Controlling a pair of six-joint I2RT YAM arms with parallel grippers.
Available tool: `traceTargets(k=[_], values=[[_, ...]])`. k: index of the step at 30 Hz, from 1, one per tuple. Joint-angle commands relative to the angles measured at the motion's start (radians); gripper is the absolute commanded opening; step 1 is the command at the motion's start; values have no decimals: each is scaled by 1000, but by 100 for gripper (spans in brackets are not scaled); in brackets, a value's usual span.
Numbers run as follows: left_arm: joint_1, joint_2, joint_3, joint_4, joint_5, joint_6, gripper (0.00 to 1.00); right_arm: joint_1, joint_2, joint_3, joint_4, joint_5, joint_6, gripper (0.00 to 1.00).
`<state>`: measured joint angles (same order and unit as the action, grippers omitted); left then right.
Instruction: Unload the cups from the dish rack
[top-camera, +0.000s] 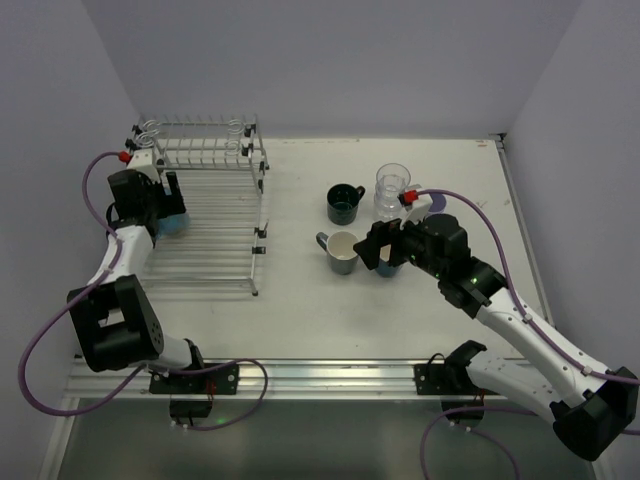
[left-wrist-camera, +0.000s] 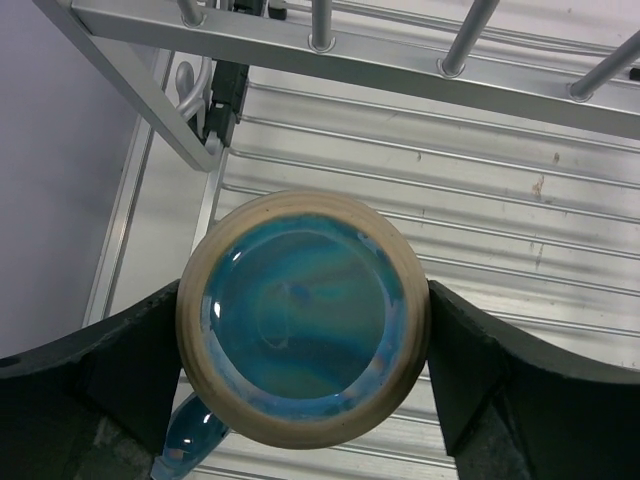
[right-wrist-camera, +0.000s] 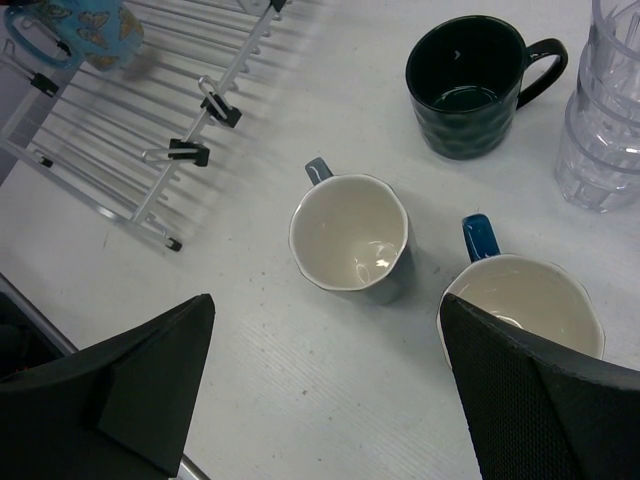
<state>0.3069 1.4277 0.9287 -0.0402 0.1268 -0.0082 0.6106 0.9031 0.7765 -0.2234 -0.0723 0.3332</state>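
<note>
A light blue cup (left-wrist-camera: 300, 315) stands upside down on the lower wires of the dish rack (left-wrist-camera: 480, 200), its handle toward the near left. My left gripper (left-wrist-camera: 305, 330) is shut on it, one finger against each side. In the top view this happens at the rack's left side (top-camera: 172, 224). My right gripper (right-wrist-camera: 325, 330) hangs open over two cups, holding nothing. Below it stand a grey cup (right-wrist-camera: 350, 235) and a blue-handled cup (right-wrist-camera: 525, 300), which its right finger partly covers. A dark green cup (right-wrist-camera: 465, 85) and stacked clear tumblers (right-wrist-camera: 605, 120) stand further back.
The silver wire dish rack (top-camera: 205, 215) fills the table's left part, and its upper tier bars (left-wrist-camera: 400, 50) run just above the held cup. The unloaded cups cluster mid-table around the grey cup (top-camera: 342, 251). White walls close the back and sides.
</note>
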Motion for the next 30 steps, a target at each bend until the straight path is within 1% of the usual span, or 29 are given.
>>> traceTargets(k=[1,3,4,6,7,8,9,10,14,17,18,21,26,29,30], values=[[-6,-24,-30,74,25,-33,82,5,-12,-13,39,-15,6,97],[-6,-42,-37,83,16,-52,71,5,-15,-14,42,-18,6,97],[-8,-67,-40,82,16,-58,59,5,-16,-16,42,-20,6,97],[-9,-96,-47,85,7,-79,46,5,-18,-16,42,-21,7,97],[-15,-124,-51,88,10,-88,38,5,-24,-17,42,-23,9,98],[-20,-139,-53,89,29,-110,35,3,-32,-20,51,-24,9,98],[-34,-153,-54,89,42,-121,29,5,-42,-26,62,-23,13,98],[-46,-180,-53,91,51,-139,26,5,-76,-45,77,-9,16,98],[-101,-259,-63,88,60,-194,18,5,-183,-108,171,51,36,99],[-138,-324,-111,85,77,-243,12,5,-225,-134,200,51,49,99],[-147,-325,-120,79,76,-249,12,5,-227,-134,205,48,50,99],[-166,-380,-161,69,80,-300,8,5,-224,-146,223,8,66,99],[-184,-476,-172,69,123,-363,5,5,-207,-132,257,-64,98,99],[-187,-512,-157,71,164,-400,3,8,-201,-131,294,-104,153,99],[-187,-519,-148,71,178,-407,3,11,-199,-137,314,-115,200,99]])
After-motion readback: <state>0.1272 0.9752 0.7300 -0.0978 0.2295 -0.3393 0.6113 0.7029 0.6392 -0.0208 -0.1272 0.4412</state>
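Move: The cup, base towards the palm, sits between the left gripper's pads, its middle about 3 cm ahead and 2 cm lower. The rack's right rail runs some 18 cm to the right, about level ahead and 10 cm lower; the open right gripper waits about 51 cm right, 14 cm back, 8 cm higher. From the right gripper the cup is some 51 cm left, 18 cm ahead and 10 cm lower; the grey mug is 6 cm left, 10 cm ahead and 16 cm below. Settle the left fingers the last bit onto the cup's sides, then carry the cup about 11 cm right over the rack towards the right gripper, drawing back and rising some 6 cm each, rolling the hand's left side down and tipping the fingers up. Raise the open right gripper about 4 cm, clear above the mugs, easing back slightly while its left side rolls up and its fingers tip up. ##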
